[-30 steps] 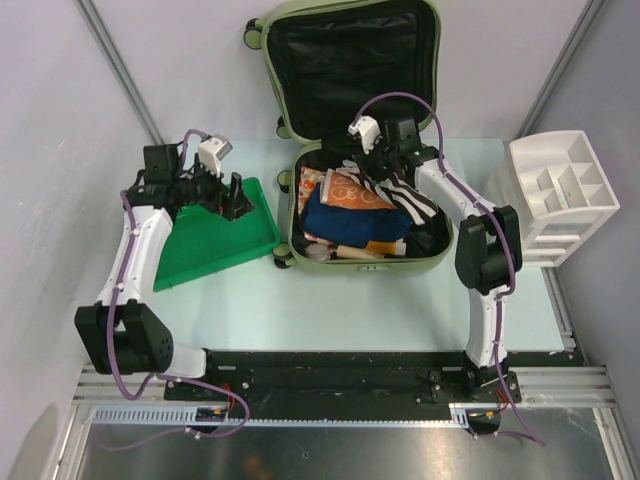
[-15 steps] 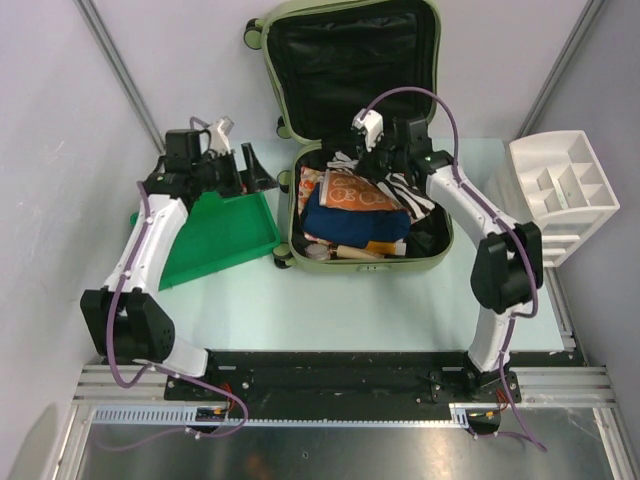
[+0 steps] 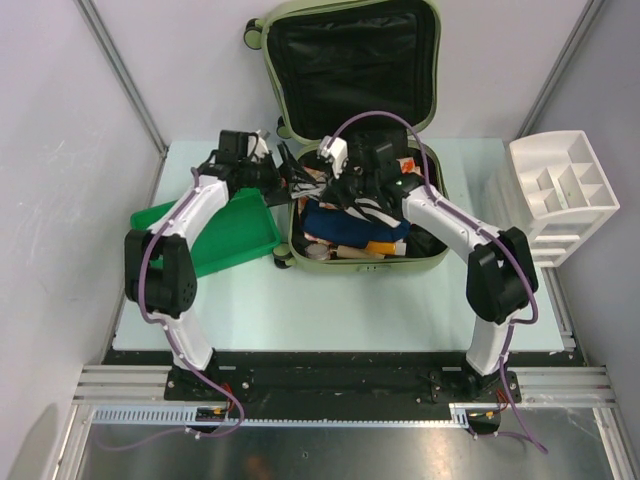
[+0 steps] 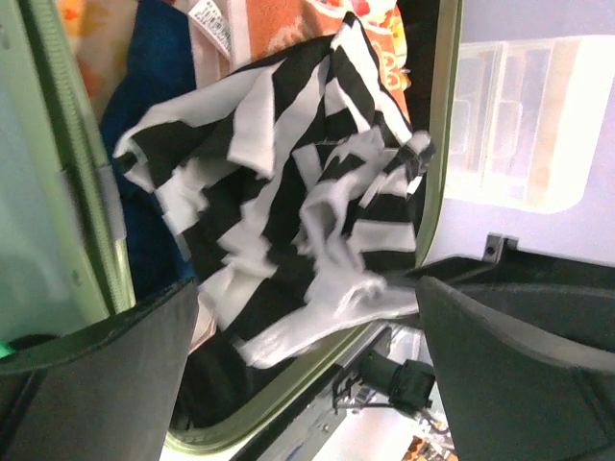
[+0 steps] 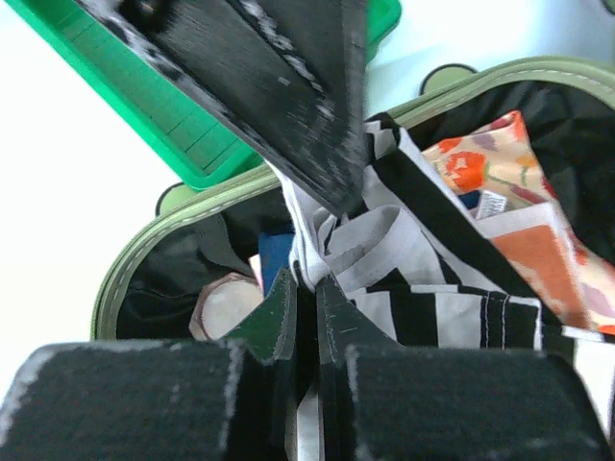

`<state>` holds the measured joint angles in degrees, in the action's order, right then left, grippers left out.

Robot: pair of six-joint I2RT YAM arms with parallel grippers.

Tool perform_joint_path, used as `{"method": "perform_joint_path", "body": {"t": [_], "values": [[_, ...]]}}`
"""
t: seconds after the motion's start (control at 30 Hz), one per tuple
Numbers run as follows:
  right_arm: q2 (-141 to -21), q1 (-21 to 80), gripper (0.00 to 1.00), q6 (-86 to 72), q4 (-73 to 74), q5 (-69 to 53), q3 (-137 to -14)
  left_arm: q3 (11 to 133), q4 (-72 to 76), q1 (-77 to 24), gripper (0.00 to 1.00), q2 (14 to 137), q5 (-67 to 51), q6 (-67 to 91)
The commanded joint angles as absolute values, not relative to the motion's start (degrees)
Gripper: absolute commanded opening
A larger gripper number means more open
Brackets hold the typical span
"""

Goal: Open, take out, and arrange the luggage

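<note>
The luggage [image 3: 400, 264] lies open on the table, its black-lined lid [image 3: 350, 60] standing up at the back. Inside are a blue cloth [image 3: 345, 222], an orange patterned cloth [image 5: 519, 230] and a pale round item [image 5: 226, 303]. My right gripper [image 3: 340, 190] [image 5: 307, 283] is shut on a fold of a black-and-white striped garment [image 3: 372, 208] [image 5: 432, 288], pulled up over the case's left half. My left gripper [image 3: 295, 180] [image 4: 307, 365] stands wide open at the case's left rim, facing the striped garment [image 4: 288, 192], with nothing gripped. One of its fingers [image 5: 279, 86] crosses the right wrist view.
A flat green tray [image 3: 235, 235] [image 5: 144, 106] lies just left of the case, under the left arm. A white compartmented organizer [image 3: 560, 195] stands at the table's right edge. Grey walls enclose the table at the back and sides.
The left arm swung right from over the tray to the case's left rim, jaws still open. The right gripper shut on the striped garment and drew it leftward.
</note>
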<state>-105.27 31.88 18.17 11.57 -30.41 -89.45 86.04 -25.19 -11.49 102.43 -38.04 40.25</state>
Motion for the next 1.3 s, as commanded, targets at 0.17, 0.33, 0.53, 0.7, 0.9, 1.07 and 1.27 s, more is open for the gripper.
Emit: {"method": "perform_joint_path", "body": {"t": [0.17,0.33,0.53,0.7,0.9,1.07,1.27], "values": [[-105.5,35.4,0.0,14.2,4.7,-31.3,-88.2,79.2,-4.4,-13.7,1.0,103.2,-43.6,52.4],[-106.1,36.0,0.0,13.2,2.2,-32.5,-88.2,72.2,10.1,-14.3,0.94,103.9,-47.5,60.5],[-106.8,36.1,0.0,13.7,2.5,-33.4,-88.9,70.8,15.6,-15.3,0.78,104.8,-48.3,61.2],[-105.9,35.8,0.0,13.2,2.5,-35.1,-88.9,69.9,15.6,-15.0,0.25,103.5,-46.3,58.5],[-104.0,35.4,0.31,13.5,5.5,-38.8,-88.9,69.9,11.6,-12.5,0.0,99.9,-45.2,51.7],[-101.3,33.8,0.74,11.3,8.2,-41.9,-90.9,70.2,3.1,-7.7,0.0,96.6,-44.7,41.3],[-99.2,30.1,1.0,8.4,9.2,-40.7,-91.7,65.2,-4.5,3.5,0.0,90.9,-43.8,33.2]]}}
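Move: The striped cloth's lifted end, pinched in the right fingers, lies about 7 cm to the right of the open left hand, 1 cm back and some 4 cm lower. Below that hand are the blue cloth, 8 cm back and 10 cm right, and the green tray, 10 cm back and 20 cm left. From the right hand, the left gripper is about 9 cm left at its own height; the orange cloth lies 3 cm back, 5 cm right, some 10 cm below. Rightward by about 5 cm and slightly down goes the open left hand, rolling some 15 degrees, while the right hand brings the striped cloth about 4 cm left to meet it. The left fingers shut on the cloth; then the right fingers open wide and let go, backing off slightly and rising, as the left hand swings about 10 cm left with it. ##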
